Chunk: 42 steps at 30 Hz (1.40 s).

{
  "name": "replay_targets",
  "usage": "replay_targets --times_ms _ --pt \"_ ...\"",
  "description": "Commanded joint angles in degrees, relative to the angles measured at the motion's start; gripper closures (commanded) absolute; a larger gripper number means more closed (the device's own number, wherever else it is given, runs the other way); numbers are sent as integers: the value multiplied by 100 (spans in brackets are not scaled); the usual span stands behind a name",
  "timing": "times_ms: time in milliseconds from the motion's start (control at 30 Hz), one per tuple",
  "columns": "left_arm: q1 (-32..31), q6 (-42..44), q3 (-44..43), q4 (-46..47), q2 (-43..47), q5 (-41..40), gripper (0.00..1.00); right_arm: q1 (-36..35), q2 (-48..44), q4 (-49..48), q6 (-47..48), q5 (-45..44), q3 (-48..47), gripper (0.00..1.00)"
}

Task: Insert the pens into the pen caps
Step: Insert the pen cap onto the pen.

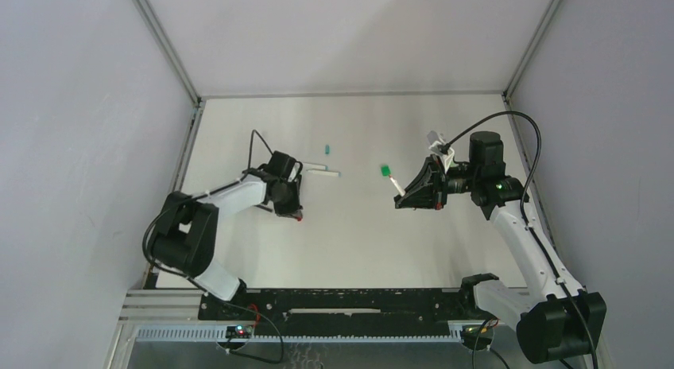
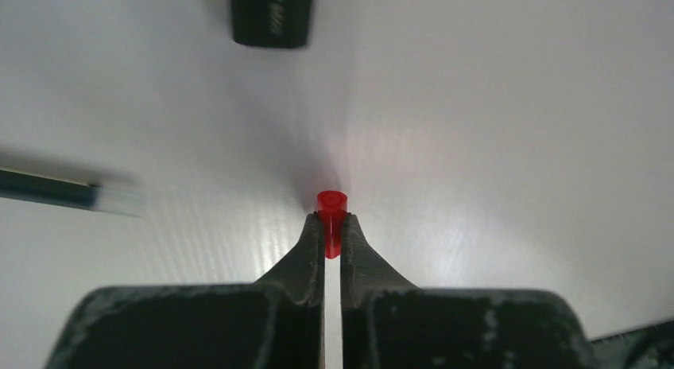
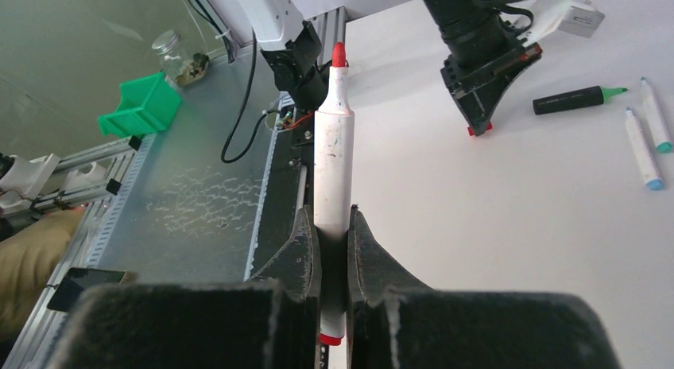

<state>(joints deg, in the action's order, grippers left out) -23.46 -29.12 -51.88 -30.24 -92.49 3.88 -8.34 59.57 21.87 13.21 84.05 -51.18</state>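
My left gripper [image 2: 332, 219] is shut on a small red pen cap [image 2: 332, 208], low over the white table; the cap's open end sticks out past the fingertips. From above, this gripper [image 1: 298, 215] is at the table's left-middle. My right gripper [image 3: 334, 214] is shut on a white pen [image 3: 332, 158] whose red tip [image 3: 339, 54] points towards the left arm. In the top view, the right gripper [image 1: 404, 197] hovers right of centre. A chunky green cap [image 1: 385, 171] and a teal cap [image 1: 327, 149] lie on the table.
A black marker with a green tip [image 3: 574, 100] and two white pens [image 3: 642, 150] [image 3: 656, 118] lie beside the left gripper. Off the table's near edge are a metal rail [image 1: 334, 312], a green bin [image 3: 139, 105] and a glass jar [image 3: 171, 51].
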Motion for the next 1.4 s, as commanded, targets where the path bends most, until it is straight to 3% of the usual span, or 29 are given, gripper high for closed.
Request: replay_targets --times_ms 0,300,400,667,900,1367 --pt "-125 -285 532 1298 933 923 100 -117 8 165 390 -97 -217 100" --pt "-571 -1695 1734 5197 1984 2026 100 -699 201 83 561 -972 -163 100" --pt "-768 -2233 1991 6633 1987 1964 100 -895 205 -502 161 -1371 87 100" --pt "-1389 -3218 2297 9037 1831 1010 100 -1219 376 -1244 -460 -2297 418 100" --pt "-1699 -3520 2392 10069 1530 460 100 -1479 529 -1617 -943 -2953 544 100" --pt "-1905 -3721 2358 10502 1087 328 100 -1539 573 -1844 -1295 -3160 591 100"
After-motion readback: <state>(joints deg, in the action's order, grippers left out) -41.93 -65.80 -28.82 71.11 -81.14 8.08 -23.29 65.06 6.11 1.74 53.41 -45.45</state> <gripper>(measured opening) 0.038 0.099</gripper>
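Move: The left hand holds the red cap just over the table. The red-tipped pen in the right hand lies about 25 cm to its right, 8 cm back and 28 cm above; the two white pens are some 16 cm ahead and 8 cm right, the dark pen 4 cm ahead and 13 cm left. From the right hand the red cap is roughly 9 cm ahead, 27 cm left and 26 cm below; the green block is 26 cm ahead, 1 cm left and 27 cm below. Keeping the red cap pinched, the left hand climbs about 26 cm while sweeping some 17 cm right to the held pen, its fingers swinging from pointing down to pointing right, forward and a little up. The right hand keeps its grip on the pen and comes to meet it, sinking about 7 cm and easing left and forward, tipping its fingers slightly down and turning a little clockwise, and both hands slow to near rest with the cap close before the tip. ##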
